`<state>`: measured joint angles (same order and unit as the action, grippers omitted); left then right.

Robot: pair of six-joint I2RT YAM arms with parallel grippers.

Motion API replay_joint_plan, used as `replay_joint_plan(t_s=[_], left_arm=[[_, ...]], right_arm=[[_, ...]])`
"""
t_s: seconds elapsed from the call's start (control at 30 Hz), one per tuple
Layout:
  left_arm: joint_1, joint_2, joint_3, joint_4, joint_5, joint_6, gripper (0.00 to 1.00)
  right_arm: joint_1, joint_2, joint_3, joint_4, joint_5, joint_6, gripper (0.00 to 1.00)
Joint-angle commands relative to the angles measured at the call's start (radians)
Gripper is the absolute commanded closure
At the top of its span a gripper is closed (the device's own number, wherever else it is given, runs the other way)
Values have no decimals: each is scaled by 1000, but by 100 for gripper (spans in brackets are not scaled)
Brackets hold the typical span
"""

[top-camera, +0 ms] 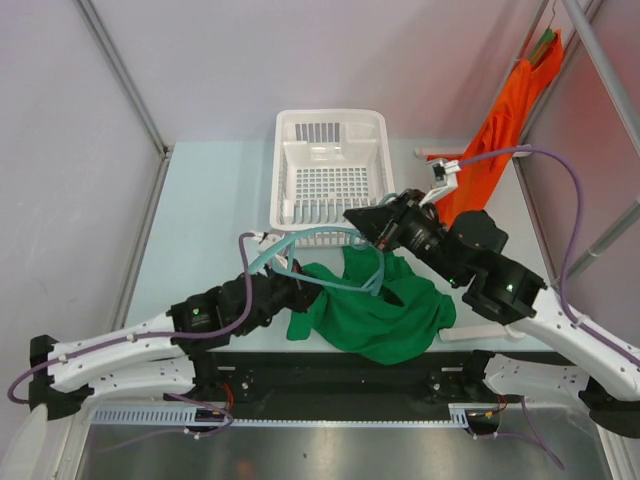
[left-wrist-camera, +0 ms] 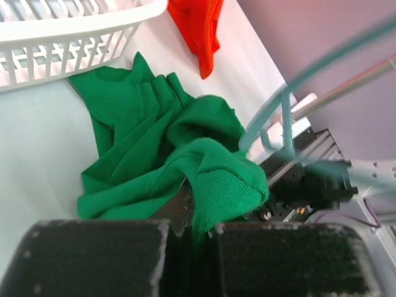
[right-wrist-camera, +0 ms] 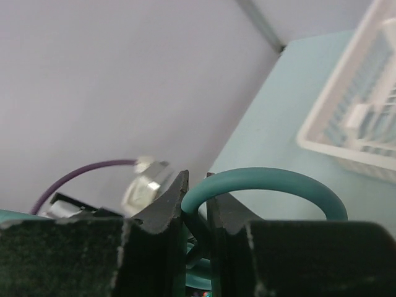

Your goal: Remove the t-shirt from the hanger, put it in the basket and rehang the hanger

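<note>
A green t-shirt (top-camera: pixel 385 310) lies crumpled on the table's near middle, off its teal hanger (top-camera: pixel 300 245). My left gripper (top-camera: pixel 305 290) is shut on a fold of the green t-shirt (left-wrist-camera: pixel 226 185) at its left edge. My right gripper (top-camera: pixel 372 225) is shut on the teal hanger's hook (right-wrist-camera: pixel 266 182), holding it above the shirt in front of the basket. The hanger's bar (left-wrist-camera: pixel 278 105) curves over the shirt in the left wrist view.
A white plastic basket (top-camera: pixel 330 175) stands at the back middle, also showing in the left wrist view (left-wrist-camera: pixel 74 31) and right wrist view (right-wrist-camera: pixel 365 124). An orange garment (top-camera: pixel 505 125) hangs from a rail at the back right and shows in the left wrist view (left-wrist-camera: pixel 201 28).
</note>
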<state>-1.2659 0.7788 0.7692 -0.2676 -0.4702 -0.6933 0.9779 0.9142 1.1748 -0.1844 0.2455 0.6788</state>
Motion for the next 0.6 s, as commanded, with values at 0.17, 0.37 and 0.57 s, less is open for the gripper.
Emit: replay_joint_plan(t_s=[0.17, 0.37, 0.57], left_arm=[[331, 82, 8, 170, 346, -63, 100], [384, -48, 140, -16, 166, 73, 100], [385, -154, 266, -188, 21, 178, 100]], right_arm=[[8, -58, 184, 82, -161, -7, 100], [7, -218, 198, -79, -31, -79, 100], [8, -279, 220, -151, 41, -134, 100]])
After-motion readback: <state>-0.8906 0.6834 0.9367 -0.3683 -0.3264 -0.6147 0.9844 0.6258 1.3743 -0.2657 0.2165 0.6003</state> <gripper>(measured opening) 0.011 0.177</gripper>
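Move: In the left fingers is the green t-shirt; most of its cloth spreads about 14 cm to that hand's right, level with it and some 17 cm lower. The white basket's middle is roughly 34 cm ahead, 4 cm right and 14 cm down. From the right hand, which grips the hanger, that cloth lies about 6 cm back, 6 cm right and 34 cm below, and the basket 30 cm ahead, 5 cm left and 31 cm down. Drawing apart, the two hands keep their grips. The right, after a small drift left, sweeps the hanger up some 13 cm, right about 12 cm and back, away from the shirt, its fingers tipping upward. The left first reaches forward about 6 cm, dipping slightly, then rises with its pinch of shirt and swings left, turning a little counter-clockwise. ##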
